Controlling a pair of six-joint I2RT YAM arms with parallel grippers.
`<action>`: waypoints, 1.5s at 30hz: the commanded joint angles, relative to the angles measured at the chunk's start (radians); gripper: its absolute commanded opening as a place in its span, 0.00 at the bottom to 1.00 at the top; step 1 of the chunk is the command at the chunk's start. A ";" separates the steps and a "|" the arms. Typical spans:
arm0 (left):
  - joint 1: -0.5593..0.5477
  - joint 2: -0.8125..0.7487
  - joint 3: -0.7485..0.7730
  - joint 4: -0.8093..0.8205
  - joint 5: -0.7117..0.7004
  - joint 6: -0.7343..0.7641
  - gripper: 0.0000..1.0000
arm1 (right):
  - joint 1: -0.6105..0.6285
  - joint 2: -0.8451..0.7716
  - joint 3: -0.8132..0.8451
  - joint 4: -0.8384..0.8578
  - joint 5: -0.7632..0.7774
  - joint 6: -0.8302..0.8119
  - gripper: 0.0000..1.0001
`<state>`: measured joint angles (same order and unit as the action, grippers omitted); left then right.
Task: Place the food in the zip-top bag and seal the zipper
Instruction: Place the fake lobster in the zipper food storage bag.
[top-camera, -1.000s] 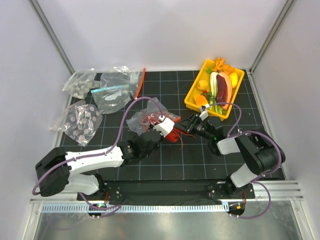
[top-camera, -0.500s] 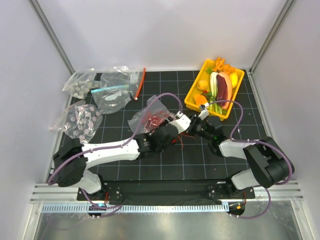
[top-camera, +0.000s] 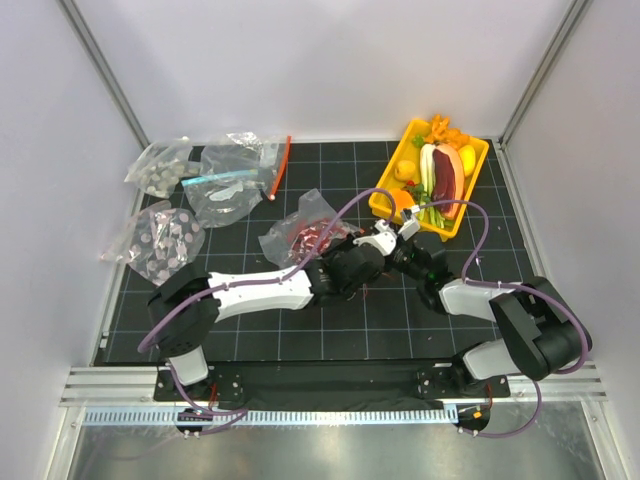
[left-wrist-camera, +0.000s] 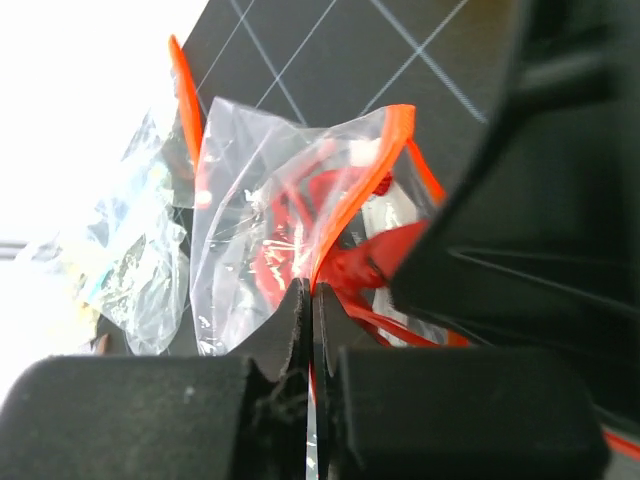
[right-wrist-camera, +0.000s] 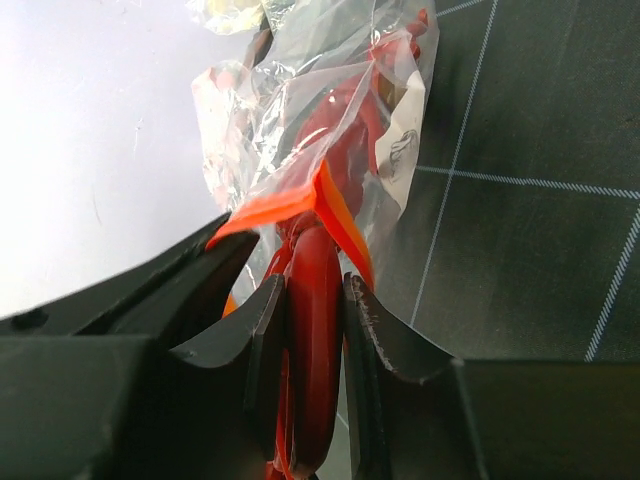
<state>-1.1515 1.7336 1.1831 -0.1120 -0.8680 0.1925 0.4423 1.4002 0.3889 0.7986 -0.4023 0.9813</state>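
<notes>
The clear zip-top bag (top-camera: 298, 222) lies crumpled at mid-table with the red lobster (top-camera: 316, 242) partly inside. My left gripper (top-camera: 372, 248) is shut on the bag's mouth edge. In the left wrist view the jaws (left-wrist-camera: 308, 290) pinch the red-orange zipper (left-wrist-camera: 352, 196) and the clear film (left-wrist-camera: 240, 190). My right gripper (top-camera: 396, 250) sits right beside it. In the right wrist view it (right-wrist-camera: 315, 292) is shut on a glossy red part of the lobster (right-wrist-camera: 316, 330) that pokes out of the bag mouth (right-wrist-camera: 290, 205). Yellow and orange fruit pieces (top-camera: 404, 172) lie in the yellow tray.
The yellow tray (top-camera: 383, 186) at the back right also holds a dark red-purple slab (top-camera: 449, 170) and a leek (top-camera: 428, 166). Bags of grey discs (top-camera: 160, 246) and a blue-strip bag (top-camera: 230, 186) lie at the back left. The two grippers nearly touch.
My left arm has stretched to the right, and its gripper has moved along the bag mouth until it is beside the right gripper. The right gripper has barely moved.
</notes>
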 joint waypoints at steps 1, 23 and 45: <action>0.039 0.000 0.035 0.021 -0.059 0.012 0.00 | 0.006 -0.036 0.018 0.045 0.017 -0.016 0.01; 0.035 -0.265 -0.362 0.560 0.300 0.216 0.00 | 0.053 0.034 0.102 0.059 -0.139 0.073 0.01; 0.026 -0.508 -0.508 0.609 0.676 0.021 0.00 | 0.202 -0.040 0.171 -0.249 0.144 -0.207 0.01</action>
<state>-1.1191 1.2800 0.6781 0.3958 -0.2871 0.2523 0.6167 1.3682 0.5171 0.5667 -0.3435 0.8536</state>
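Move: The open mouth of the orange-lipped food bag, the place for the lobster that the right fingers already grip, is about 2 cm ahead and 4 cm left of the right hand. The bag's body lies roughly 4 cm farther out and 12 cm left of this hand, a few cm lower; the yellow tray is some 13 cm out and 14 cm to its right. From the left hand, already pinching the lip, the mouth's middle is about 2 cm ahead and 2 cm right. The lobster, still gripped in the right fingers, is taken about 5 cm left and some 3 cm back into the bag mouth, rising on the way and sinking again. The left hand keeps the lip pinched, nudges forward, then draws it back about 6.5 cm, lifting well up before coming partly down, while yawing some 30 degrees clockwise and rolling its left side down. ##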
